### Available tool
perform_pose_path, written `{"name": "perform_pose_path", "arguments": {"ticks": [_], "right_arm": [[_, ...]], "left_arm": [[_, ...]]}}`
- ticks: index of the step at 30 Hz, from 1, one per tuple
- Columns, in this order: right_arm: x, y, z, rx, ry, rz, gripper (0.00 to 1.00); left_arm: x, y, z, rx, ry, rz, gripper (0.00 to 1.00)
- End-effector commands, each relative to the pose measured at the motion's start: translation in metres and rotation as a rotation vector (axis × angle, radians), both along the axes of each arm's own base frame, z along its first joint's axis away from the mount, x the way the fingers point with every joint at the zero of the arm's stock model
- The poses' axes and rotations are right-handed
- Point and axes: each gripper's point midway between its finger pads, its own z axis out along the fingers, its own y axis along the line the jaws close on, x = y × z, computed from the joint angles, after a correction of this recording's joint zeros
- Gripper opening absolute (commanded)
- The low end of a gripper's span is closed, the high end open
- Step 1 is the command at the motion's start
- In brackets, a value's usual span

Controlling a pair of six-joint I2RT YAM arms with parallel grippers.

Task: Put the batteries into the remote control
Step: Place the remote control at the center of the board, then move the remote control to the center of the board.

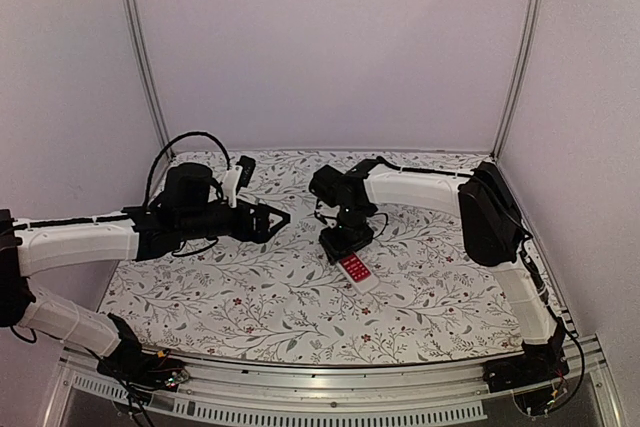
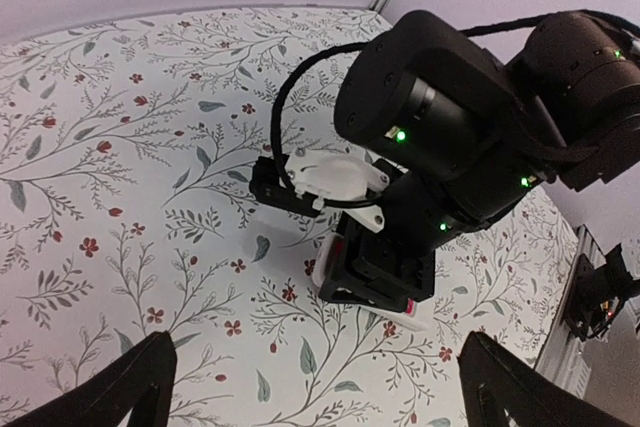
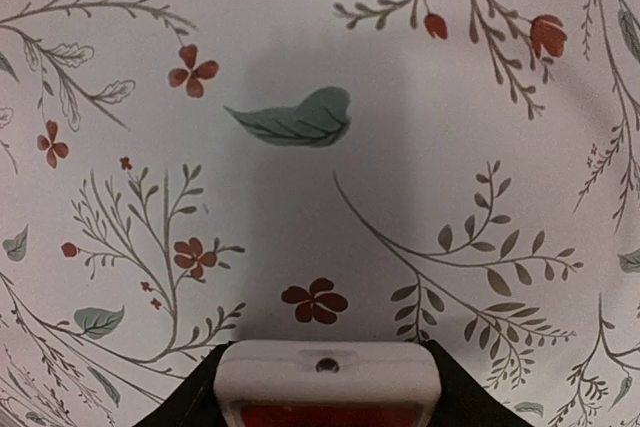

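The remote control (image 1: 357,269) lies on the floral cloth right of centre, red button panel up. My right gripper (image 1: 345,242) points down over its far end. In the right wrist view the remote control's (image 3: 328,372) white end sits between the black fingers (image 3: 185,409), which are opening. The left wrist view shows the remote control (image 2: 323,269) mostly hidden under the right gripper (image 2: 385,282). My left gripper (image 1: 283,217) hovers to the left of it, wide open and empty, and looks towards it (image 2: 320,392). The batteries are out of view.
The floral cloth (image 1: 250,297) covers the table. Purple walls and two aluminium posts (image 1: 145,57) close in the back and sides. A metal rail (image 1: 330,382) runs along the near edge between the arm bases.
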Motion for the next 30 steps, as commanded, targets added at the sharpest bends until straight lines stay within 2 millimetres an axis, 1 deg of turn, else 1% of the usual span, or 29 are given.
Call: {"name": "perform_pose_path", "arguments": {"ticks": [1,3,6,7,9,10,11,12,13,14,15,16,17,20,22,24,28,30], "right_arm": [[0.009,-0.011,-0.033,-0.062,-0.015,-0.018,0.63],[0.009,-0.011,-0.034,-0.059,-0.012,-0.019,0.66],[0.007,-0.007,-0.032,-0.036,-0.002,-0.019,0.72],[0.008,-0.006,-0.027,-0.024,-0.009,-0.020,0.74],[0.005,-0.002,-0.021,0.020,0.011,-0.021,0.77],[0.005,-0.001,-0.011,0.054,0.006,-0.025,0.77],[0.006,-0.002,-0.005,0.081,0.003,-0.033,0.78],[0.006,-0.004,0.005,0.113,-0.005,-0.042,0.78],[0.007,-0.007,0.012,0.138,-0.011,-0.053,0.79],[0.010,-0.010,0.032,0.178,-0.045,-0.062,0.79],[0.012,-0.015,0.047,0.198,-0.073,-0.067,0.80],[0.012,-0.020,0.055,0.200,-0.097,-0.064,0.80],[0.012,-0.027,0.071,0.207,-0.130,-0.064,0.81],[0.012,-0.054,0.083,0.179,-0.175,-0.076,0.81],[0.014,-0.078,0.077,0.110,-0.206,-0.098,0.81],[0.012,-0.096,0.070,0.067,-0.209,-0.110,0.82],[0.005,-0.121,0.047,-0.033,-0.210,-0.107,0.82],[0.004,-0.129,0.038,-0.067,-0.215,-0.107,0.81]], "left_arm": [[0.004,0.004,-0.004,0.001,0.007,0.015,1.00],[0.005,0.003,-0.004,0.003,0.009,0.014,1.00],[0.004,0.003,-0.007,0.010,0.020,0.011,1.00],[0.005,0.004,-0.009,0.017,0.025,0.014,1.00],[0.005,0.005,-0.012,0.027,0.034,0.019,1.00],[0.005,0.006,-0.014,0.036,0.038,0.025,1.00],[0.006,0.008,-0.017,0.048,0.043,0.034,1.00],[0.006,0.009,-0.021,0.061,0.051,0.038,0.99],[0.005,0.009,-0.023,0.068,0.056,0.037,1.00],[0.005,0.009,-0.024,0.067,0.061,0.039,0.99],[0.004,0.009,-0.025,0.067,0.064,0.038,1.00],[0.004,0.008,-0.026,0.064,0.067,0.037,1.00],[0.004,0.007,-0.025,0.060,0.067,0.036,0.99],[0.005,0.004,-0.026,0.065,0.068,0.035,0.99],[0.006,0.003,-0.026,0.070,0.067,0.035,1.00],[0.006,0.001,-0.026,0.072,0.068,0.033,1.00],[0.009,0.002,-0.028,0.089,0.082,0.052,1.00],[0.011,0.001,-0.027,0.094,0.088,0.060,1.00]]}}
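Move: The remote control already lies keypad up on the flowered board, its screen end still between the right fingers; its middle is some 4 cm back and 3 cm right of the right hand, at almost the same height. From the left hand, which is waiting open, that middle is about 15 cm to the right, roughly level with it front to back and some 17 cm below. Nothing else lies near. Forward by barely a centimetre along the board, the right hand opens its fingers wider around the remote's screen end, then comes free, rising about 8 cm while sweeping some 10 cm to the right, away from the remote, and dipping a little at the end. Its fingertips tilt forward slightly. The open left hand just sinks about 3 cm, touching nothing. ##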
